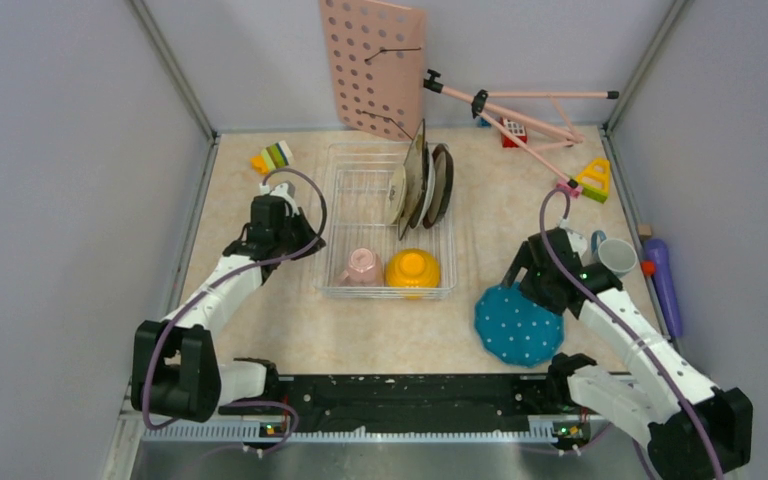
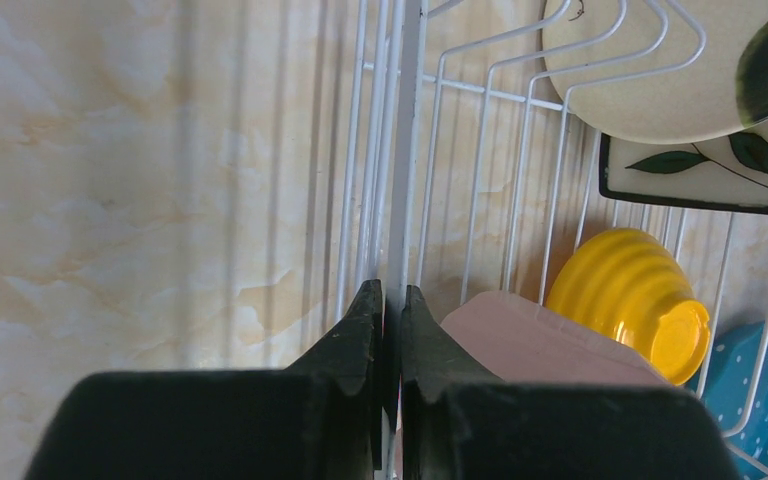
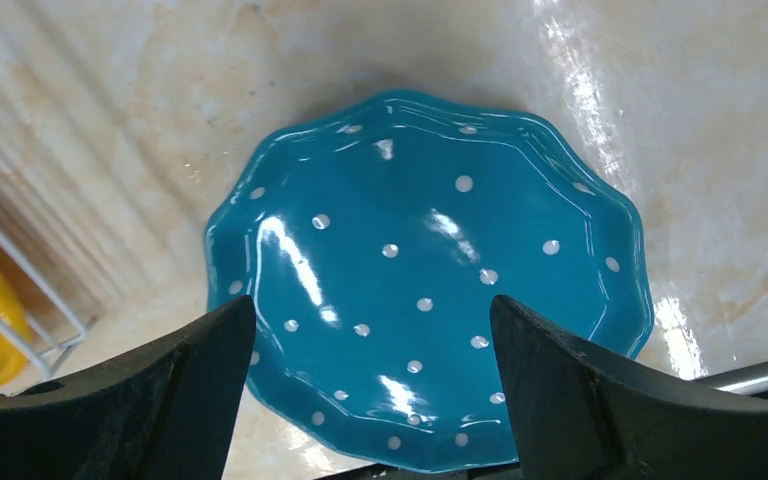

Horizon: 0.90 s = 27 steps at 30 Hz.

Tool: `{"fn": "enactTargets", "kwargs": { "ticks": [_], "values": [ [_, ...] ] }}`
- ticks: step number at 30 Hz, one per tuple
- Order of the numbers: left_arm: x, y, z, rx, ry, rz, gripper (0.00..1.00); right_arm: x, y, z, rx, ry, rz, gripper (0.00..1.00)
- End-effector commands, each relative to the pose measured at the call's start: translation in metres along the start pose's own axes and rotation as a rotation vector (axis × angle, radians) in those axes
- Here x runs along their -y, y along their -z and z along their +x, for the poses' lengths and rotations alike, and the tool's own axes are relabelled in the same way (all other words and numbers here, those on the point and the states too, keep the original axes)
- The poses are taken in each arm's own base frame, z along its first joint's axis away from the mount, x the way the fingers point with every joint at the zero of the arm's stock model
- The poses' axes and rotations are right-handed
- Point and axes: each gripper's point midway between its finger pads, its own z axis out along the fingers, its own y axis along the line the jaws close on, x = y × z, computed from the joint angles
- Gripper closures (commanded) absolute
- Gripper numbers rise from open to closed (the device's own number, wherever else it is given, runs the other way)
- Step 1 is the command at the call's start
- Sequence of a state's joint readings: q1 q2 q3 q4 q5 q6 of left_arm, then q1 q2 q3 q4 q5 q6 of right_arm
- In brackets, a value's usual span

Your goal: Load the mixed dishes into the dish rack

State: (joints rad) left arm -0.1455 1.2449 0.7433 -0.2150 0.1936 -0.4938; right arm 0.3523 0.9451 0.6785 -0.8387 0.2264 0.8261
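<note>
The white wire dish rack (image 1: 332, 215) holds a pink cup (image 1: 360, 266) and a yellow-orange bowl (image 1: 412, 268) at its near end. A brown-rimmed round plate (image 1: 442, 185) and a square floral plate (image 1: 415, 180) stand upright at its far end. My left gripper (image 1: 310, 245) is at the rack's left wall, shut on a wire (image 2: 407, 150) of that wall; the left wrist view shows the grip (image 2: 391, 292). The teal white-dotted dish (image 1: 515, 328) lies right side up on the table, right of the rack. My right gripper (image 3: 372, 310) hangs open just above it, not touching. A small blue cup (image 1: 612, 253) lies beyond the right arm.
A pink pegboard (image 1: 375, 65) leans on the back wall behind the rack, with a pink folding stand (image 1: 520, 110) to its right. Toy blocks lie at the back left (image 1: 273, 157) and back right (image 1: 594, 180). A purple object (image 1: 663, 280) rests along the right wall.
</note>
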Motion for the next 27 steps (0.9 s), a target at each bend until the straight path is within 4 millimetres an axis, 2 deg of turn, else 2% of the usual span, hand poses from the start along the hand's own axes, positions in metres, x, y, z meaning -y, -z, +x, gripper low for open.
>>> {"fn": "enactTargets", "kwargs": {
  "ticks": [1,3,6,9,12,16,20,27],
  "values": [
    [-0.036,0.011,-0.034,0.169,0.110,-0.161,1.00,0.012,-0.005,0.007,-0.044,-0.073,0.107,0.14],
    [-0.033,0.013,-0.035,0.173,0.101,-0.145,0.90,0.005,-0.012,0.012,-0.070,-0.087,0.086,0.15],
    [-0.026,0.019,-0.038,0.186,0.089,-0.110,0.69,-0.003,-0.020,0.018,-0.096,-0.112,0.053,0.16],
    [-0.010,0.024,-0.040,0.185,0.082,-0.037,0.49,-0.012,-0.025,0.019,-0.105,-0.130,0.016,0.17],
    [0.002,0.030,-0.041,0.177,0.091,0.015,0.37,-0.016,-0.029,0.018,-0.103,-0.144,0.010,0.18],
    [0.008,0.043,-0.042,0.180,0.103,0.030,0.29,-0.019,-0.036,0.019,-0.104,-0.154,0.006,0.18],
    [0.021,0.065,-0.045,0.175,0.097,0.060,0.28,-0.023,-0.043,0.020,-0.116,-0.164,0.003,0.18],
    [0.059,0.109,-0.057,0.228,0.066,0.208,0.30,-0.035,-0.055,0.017,-0.116,-0.169,-0.023,0.19]
  ]
}}
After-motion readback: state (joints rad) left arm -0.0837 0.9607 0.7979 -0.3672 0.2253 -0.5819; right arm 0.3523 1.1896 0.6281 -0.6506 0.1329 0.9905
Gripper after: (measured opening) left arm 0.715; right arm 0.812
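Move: The left gripper is shut on the dish rack's left top rail; the rack's middle lies about 15 cm to its right, 4 cm ahead and 6 cm lower, with the pink mug some 10 cm right and 6 cm back, at like depth. For the right hand, the upturned blue plate is 7 cm below, roughly 2 cm back and 2 cm right; the yellow bowl stands about 24 cm left and 11 cm ahead, the teal mug 26 cm right and 15 cm ahead, both 4 cm lower. Drag the rack the last little way left by its rail with the left gripper, then open the fingers wide, let go and lift about 8 cm, easing back and tipping the fingers up. Meanwhile sink the open right gripper about 5 cm to the blue plate, first slightly back, then left and forward over its far left rim. ##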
